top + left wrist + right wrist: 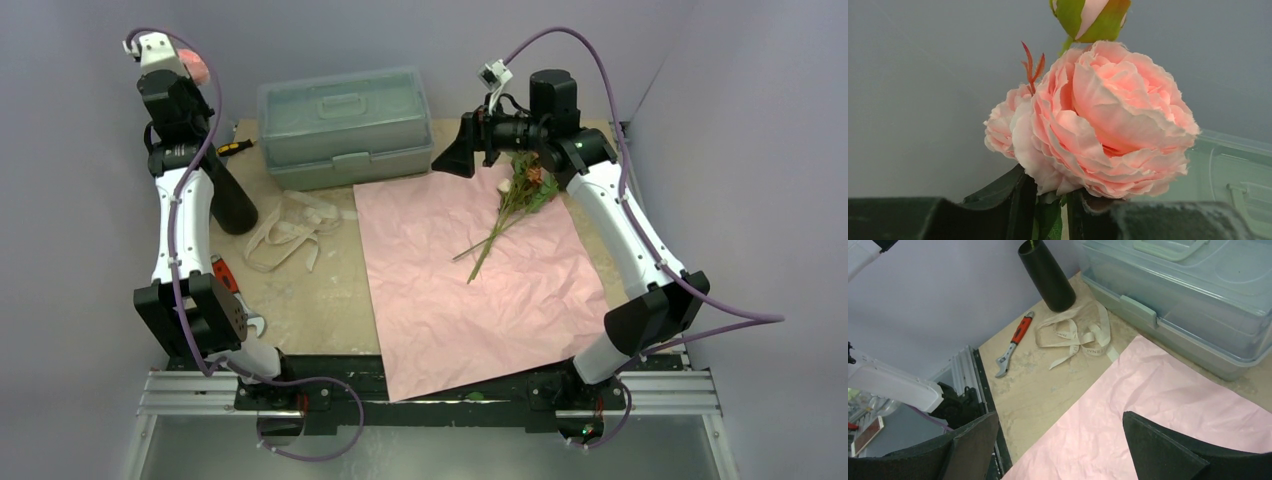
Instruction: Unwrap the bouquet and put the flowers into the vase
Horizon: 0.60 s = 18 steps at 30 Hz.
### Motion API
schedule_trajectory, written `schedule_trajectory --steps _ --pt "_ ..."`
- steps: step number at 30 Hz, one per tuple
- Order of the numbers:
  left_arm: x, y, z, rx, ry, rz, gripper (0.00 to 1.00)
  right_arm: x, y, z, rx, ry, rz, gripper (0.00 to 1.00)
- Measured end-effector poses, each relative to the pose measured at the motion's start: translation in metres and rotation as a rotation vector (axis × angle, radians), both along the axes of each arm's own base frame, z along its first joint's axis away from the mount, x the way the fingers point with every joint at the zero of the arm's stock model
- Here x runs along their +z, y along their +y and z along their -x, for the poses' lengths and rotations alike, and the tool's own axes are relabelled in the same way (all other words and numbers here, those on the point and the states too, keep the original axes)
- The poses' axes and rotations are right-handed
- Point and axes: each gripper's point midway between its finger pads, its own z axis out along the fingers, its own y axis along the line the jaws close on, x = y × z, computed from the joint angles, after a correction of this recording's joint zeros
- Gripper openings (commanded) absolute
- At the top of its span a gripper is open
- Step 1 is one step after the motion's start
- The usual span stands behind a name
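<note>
The bouquet lies undone, its pink paper (480, 300) spread flat on the table. A few flowers (522, 190) rest on the paper's far right part, stems pointing toward me. The black vase (232, 200) stands at the left, and in the right wrist view the vase (1047, 277) has a green stem at its mouth. High above it, my left gripper (180, 82) has its jaws slightly parted around the leaf and stem of a big pink rose (1108, 120). My right gripper (462, 150) hangs open and empty over the paper's far edge (1148, 405).
A pale green toolbox (345, 125) stands at the back, right of the vase. Beige ribbon (285, 230) lies loose between vase and paper. A red-handled wrench (225, 280) lies by the left arm, and a yellow-black screwdriver (232, 148) behind the vase.
</note>
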Motion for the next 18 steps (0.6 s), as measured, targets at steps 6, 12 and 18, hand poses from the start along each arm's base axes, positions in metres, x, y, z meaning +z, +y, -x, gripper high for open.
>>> schedule_trajectory --steps 6,12,18 --pt "-0.009 -0.002 0.0 -0.007 0.021 0.032 0.53 -0.009 -0.007 -0.002 -0.017 0.017 0.032 0.98" --pt "-0.02 -0.01 0.004 -0.042 0.075 0.052 0.74 -0.013 -0.016 -0.009 -0.044 0.031 0.039 0.98" --pt "-0.018 -0.022 0.021 -0.078 0.107 0.079 0.99 -0.017 -0.025 -0.012 -0.067 0.051 0.049 0.98"
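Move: The left hand, barely parted around the pink rose's stem, has the black vase almost beneath it, roughly 27 cm down, 3 cm back and 1 cm right. From that hand the screwdriver lies about 9 cm ahead and 2 cm right, the ribbon 9 cm back and 20 cm right. For the empty right hand, the remaining flowers are about 6 cm ahead, 15 cm right and 36 cm below, with the toolbox 20 cm ahead and 22 cm left. The left fingers go on spreading from slightly parted to nearly wide open and let go of the rose's stem above the vase, the hand easing down about 2 cm, then drawing back and to the right by some 2 cm each, with its fingers tipping slightly down. Meanwhile the open, empty right hand drifts about 3 cm right, a little down and forward towards the remaining flowers, touching nothing. ##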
